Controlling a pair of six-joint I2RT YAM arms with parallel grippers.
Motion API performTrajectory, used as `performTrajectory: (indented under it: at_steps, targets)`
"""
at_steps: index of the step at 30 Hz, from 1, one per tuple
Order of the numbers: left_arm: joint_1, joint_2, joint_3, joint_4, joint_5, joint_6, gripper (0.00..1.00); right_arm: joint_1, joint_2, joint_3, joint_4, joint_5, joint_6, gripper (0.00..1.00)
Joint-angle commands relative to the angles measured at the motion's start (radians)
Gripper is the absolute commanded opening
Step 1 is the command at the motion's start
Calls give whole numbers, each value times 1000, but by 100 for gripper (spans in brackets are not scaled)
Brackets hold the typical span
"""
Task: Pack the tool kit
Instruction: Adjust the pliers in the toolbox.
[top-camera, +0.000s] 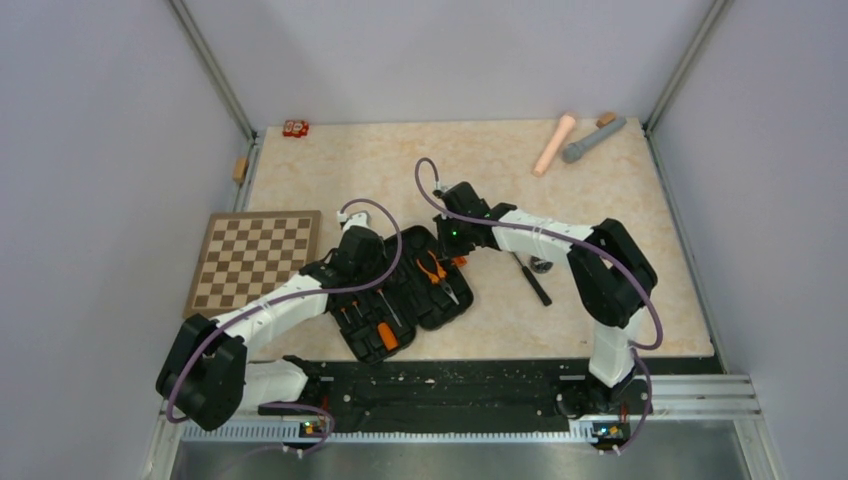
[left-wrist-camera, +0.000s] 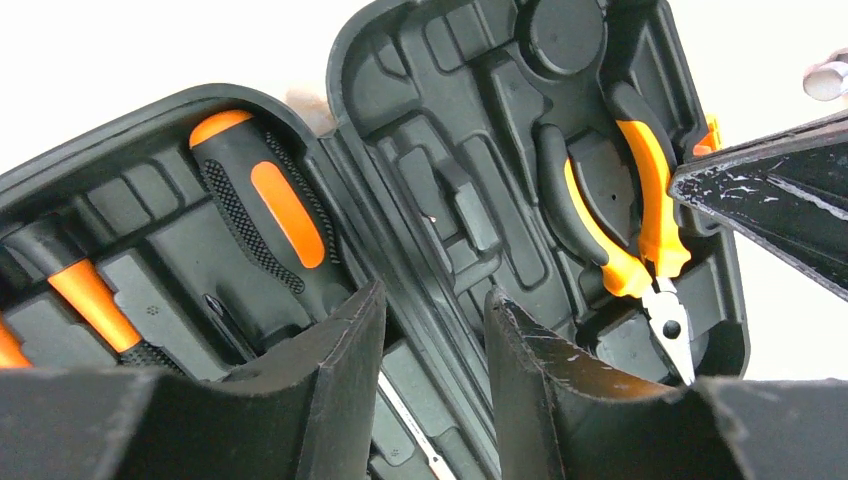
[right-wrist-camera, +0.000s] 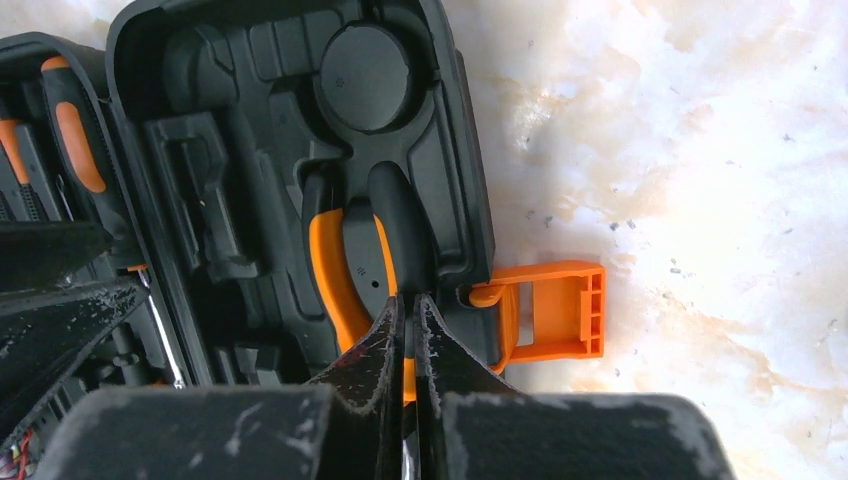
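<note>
The black tool kit case (top-camera: 400, 300) lies open on the table, both moulded halves facing up. Orange-handled pliers (top-camera: 435, 272) (left-wrist-camera: 640, 230) (right-wrist-camera: 345, 270) rest in the right half. A thick screwdriver handle (left-wrist-camera: 270, 210) and slimmer orange-handled tools fill the left half. The orange latch (right-wrist-camera: 555, 310) hangs off the right rim. My left gripper (top-camera: 375, 275) (left-wrist-camera: 435, 310) hovers open low over the hinge, its fingers astride it. My right gripper (top-camera: 450, 258) (right-wrist-camera: 408, 305) is shut, its tips down on the pliers' right handle by the latch.
A brown chessboard (top-camera: 255, 260) lies left of the case. A black rod-like tool (top-camera: 533, 280) and a small silver piece (top-camera: 541, 265) lie right of it. Pink (top-camera: 553, 145) and grey (top-camera: 592, 140) cylinders sit at the back right, a small red object (top-camera: 295, 128) at the back left.
</note>
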Motion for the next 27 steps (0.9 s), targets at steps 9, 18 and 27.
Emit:
performTrajectory:
  at_steps: [9, 18, 27]
  targets:
    - [-6, -12, 0, 48, -10, -14, 45, 66, 264, 19, -285, 389, -84, 0]
    - [-4, -206, -26, 7, -118, -30, 42, 104, 399, 204, -464, 432, -124, 0]
    - [-5, -275, -17, -28, -103, -20, 46, 102, 273, 314, -442, 256, -152, 1]
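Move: The pliers lie directly under the closed right fingertips, which rest on their right-hand handle; the pliers' middle is about 3 cm back from that hand and 1 cm to its left. The orange latch is level with the right hand, some 4 cm to its right, and the toolbox's round recess about 6 cm ahead and 4 cm left. From the left hand, the pliers' middle is roughly 9 cm right and 2 cm ahead. The right hand keeps its shut fingertips bearing on the pliers' right-hand handle and pushes forward and left, about 2 cm each way, while the wrist rolls some 15 degrees to make the fingers lean less to the left; at the end it rises about 1 cm. The half-open left hand waits over the hinge, then lifts about 6 cm away from the toolbox, drifting 2 cm left and tilting its fingers up. ##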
